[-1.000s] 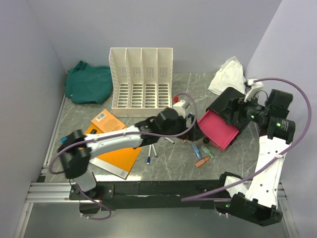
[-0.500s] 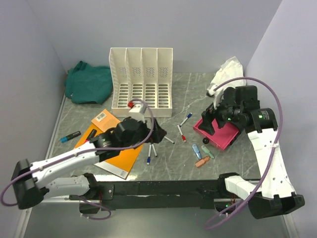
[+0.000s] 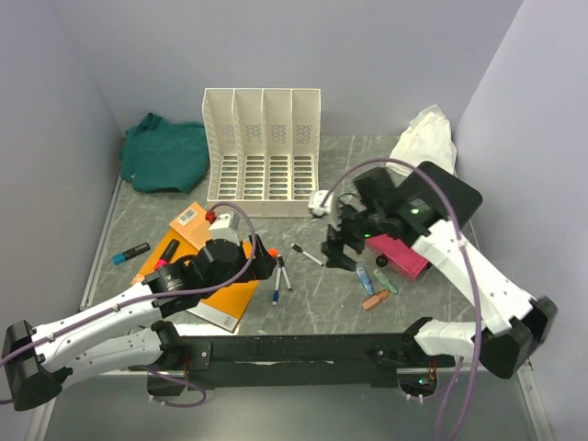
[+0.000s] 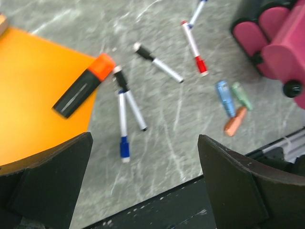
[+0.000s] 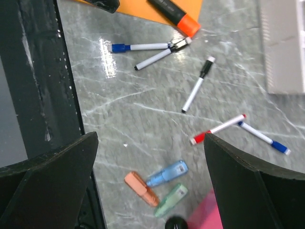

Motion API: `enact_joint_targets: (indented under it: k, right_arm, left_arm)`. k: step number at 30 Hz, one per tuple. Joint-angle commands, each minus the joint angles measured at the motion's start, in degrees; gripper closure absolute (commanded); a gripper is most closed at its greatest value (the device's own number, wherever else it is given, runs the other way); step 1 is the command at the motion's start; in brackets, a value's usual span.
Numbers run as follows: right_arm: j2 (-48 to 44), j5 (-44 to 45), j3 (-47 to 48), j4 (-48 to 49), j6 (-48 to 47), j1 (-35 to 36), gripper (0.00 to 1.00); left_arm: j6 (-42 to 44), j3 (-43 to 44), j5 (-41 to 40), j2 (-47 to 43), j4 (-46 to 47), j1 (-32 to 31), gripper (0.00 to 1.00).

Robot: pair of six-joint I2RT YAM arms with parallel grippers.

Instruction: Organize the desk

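The desk [image 3: 322, 303] is dark grey-green stone with white veins. Loose pens lie across its middle: two crossed markers [image 4: 126, 112], a black-capped marker [image 4: 157, 62], a red-capped marker [image 5: 218, 129] and a blue-capped one [image 5: 264, 138]. A black and orange highlighter [image 4: 83, 86] rests on the edge of an orange notebook [image 3: 216, 287]. Three stubby highlighters, orange [image 5: 140, 188], blue [image 5: 167, 174] and green [image 5: 170, 200], lie by a pink box [image 3: 402, 257]. My left gripper [image 3: 266, 259] hangs open over the crossed markers. My right gripper [image 3: 338, 246] hovers open above the stubby highlighters, holding nothing.
A white file organizer [image 3: 264, 142] stands at the back centre, a green cloth [image 3: 165, 152] at the back left and a crumpled white cloth [image 3: 423, 138] at the back right. A small orange book [image 3: 197, 223] and a blue marker [image 3: 131, 253] lie at the left. Lavender walls close in the sides.
The left arm has pulled back toward the near left, from the desk's middle to the notebook's edge. The right arm has swung left, off the pink box to over the pens. Both stayed open.
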Motion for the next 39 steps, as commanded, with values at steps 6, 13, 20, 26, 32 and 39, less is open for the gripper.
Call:
enact_joint_targets:
  k: [6, 13, 20, 26, 32, 39]
  right_arm:
    - [11.20, 12.73, -1.31, 12.66, 10.84, 8.87, 0.01]
    - [22.52, 19.41, -1.93, 18.74, 14.80, 11.60, 0.06]
    - [31.85, 25.56, -0.61, 21.90, 17.35, 11.69, 0.15]
    - [36.52, 27.68, -0.17, 22.17, 17.61, 11.69, 0.20]
    - [39.33, 28.21, 0.79, 21.55, 17.61, 11.69, 0.25]
    - [40.56, 27.68, 1.76, 20.41, 17.44, 11.60, 0.32]
  left_arm:
    - [-7.18, -4.74, -3.24, -5.94, -4.15, 0.24, 0.01]
    - [-9.81, -8.52, -2.18, -9.11, -4.33, 0.33, 0.01]
    - [-12.36, -12.65, -0.78, -11.66, -1.78, 0.33, 0.01]
    - [-12.81, -14.59, 0.72, -11.13, -0.29, 0.33, 0.01]
    - [-13.42, -16.61, 1.33, -11.84, 1.47, 0.33, 0.01]
    - [-13.33, -17.67, 1.77, -11.66, 2.96, 0.42, 0.01]
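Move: The lone black-capped marker lies about 9 cm ahead of the right hand, 7 cm to its left and some 23 cm below. On the table around it, the red marker is about 8 cm to its right and 2 cm farther out, the crossed pair of markers about 8 cm to its left and 6 cm nearer, and the orange-capped highlighter about 13 cm to its left and 2 cm nearer. From the left hand that lone marker is roughly 9 cm ahead, 12 cm right and 17 cm below. Down towards the lone black-capped marker goes the right hand, dropping some 21 cm while reaching about 7 cm forward and 5 cm left, then easing off just above the table with no touch visible. Its fingers swing round to point nearly straight down, turning clockwise, and close by about a third. The open left hand sinks 8 cm, drawing slightly back and left over the orange folder. ##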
